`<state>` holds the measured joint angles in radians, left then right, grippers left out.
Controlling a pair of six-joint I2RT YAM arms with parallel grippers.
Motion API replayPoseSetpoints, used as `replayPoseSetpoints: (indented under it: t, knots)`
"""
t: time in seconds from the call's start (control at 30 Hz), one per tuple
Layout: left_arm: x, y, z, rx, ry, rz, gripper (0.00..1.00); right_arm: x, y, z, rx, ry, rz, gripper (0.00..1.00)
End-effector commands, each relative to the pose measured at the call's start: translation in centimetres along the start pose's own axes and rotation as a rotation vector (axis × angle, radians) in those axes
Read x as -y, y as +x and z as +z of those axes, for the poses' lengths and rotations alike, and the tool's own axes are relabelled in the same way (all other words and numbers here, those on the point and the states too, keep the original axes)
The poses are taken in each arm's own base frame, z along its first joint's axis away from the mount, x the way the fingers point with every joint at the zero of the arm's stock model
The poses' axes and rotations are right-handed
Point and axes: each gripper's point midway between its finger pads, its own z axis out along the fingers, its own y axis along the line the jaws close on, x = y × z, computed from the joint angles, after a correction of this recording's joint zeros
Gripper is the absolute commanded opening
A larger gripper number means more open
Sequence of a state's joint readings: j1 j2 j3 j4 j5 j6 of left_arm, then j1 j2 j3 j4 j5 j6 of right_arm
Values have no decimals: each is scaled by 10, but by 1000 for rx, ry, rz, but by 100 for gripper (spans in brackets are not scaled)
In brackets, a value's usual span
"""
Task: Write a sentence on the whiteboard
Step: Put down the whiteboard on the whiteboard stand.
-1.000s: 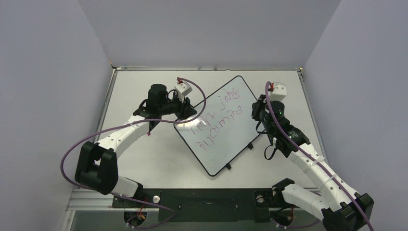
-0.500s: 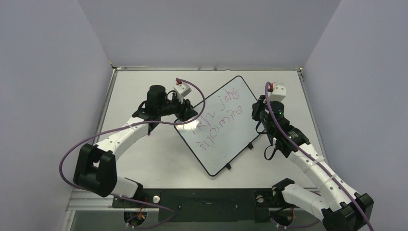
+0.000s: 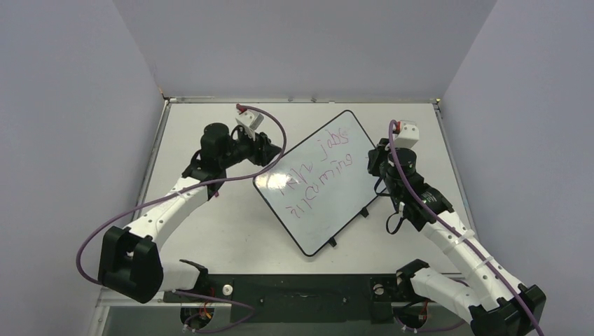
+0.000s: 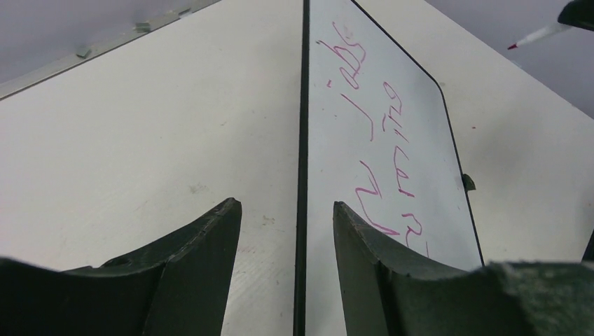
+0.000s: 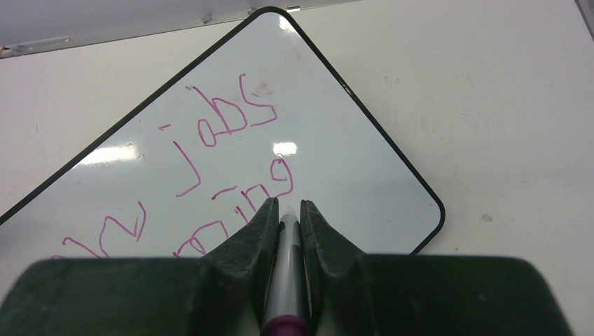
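Note:
The whiteboard lies slanted on the table, its black frame all round. The sentence runs across it in two lines of pink cursive, also legible in the right wrist view as the sentence on the whiteboard. My left gripper stands open just off the board's upper-left edge; in its wrist view the left gripper has that black edge running between its fingers without touching them. My right gripper is shut on a white marker over the board's right part. The marker tip hangs raised.
Two small black tabs stick out of the board's lower-right edge. Grey walls close in the table on three sides, with a metal rail along the back. A purple cable loops over the left arm.
The left gripper has opened and drawn back to the upper left. The board and the right arm have stayed put.

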<state>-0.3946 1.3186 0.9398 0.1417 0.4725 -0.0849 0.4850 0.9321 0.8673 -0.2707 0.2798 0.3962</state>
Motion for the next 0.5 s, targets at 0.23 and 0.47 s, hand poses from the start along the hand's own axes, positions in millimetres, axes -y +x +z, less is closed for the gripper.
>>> replayPoseSetpoints:
  t: [0.23,0.47]
  knots:
    - [-26,-42,-35,149,-233,-52,48,-2,-15,-8,56,-26,11,0]
    - [-59,-49,-70,184,-468,-143,48,0,-17,-11,68,-25,11,0]
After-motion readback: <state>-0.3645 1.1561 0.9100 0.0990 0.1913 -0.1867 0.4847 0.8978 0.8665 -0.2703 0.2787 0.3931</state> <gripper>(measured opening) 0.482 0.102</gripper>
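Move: The whiteboard, already let go, has its middle about 14 cm to the left hand's right, 7 cm back and some 10 cm below; its upper-left frame edge runs just below the open fingers. The pink pen cap lies on the table roughly 18 cm to the left of that hand, 7 cm back and 23 cm below. From the right hand, which still holds the marker, the board's middle is about 14 cm left, 3 cm back and 12 cm below. The left hand, already clear of the board's upper-left frame edge, backs off to its left by about 5.5 cm while climbing nearly 4 cm, picking up speed as it goes away from the whiteboard. On the way the wrist swings some 20 degrees counter-clockwise, so the fingers come round from pointing across the board to pointing more forward, and they stay half open with nothing between them. ##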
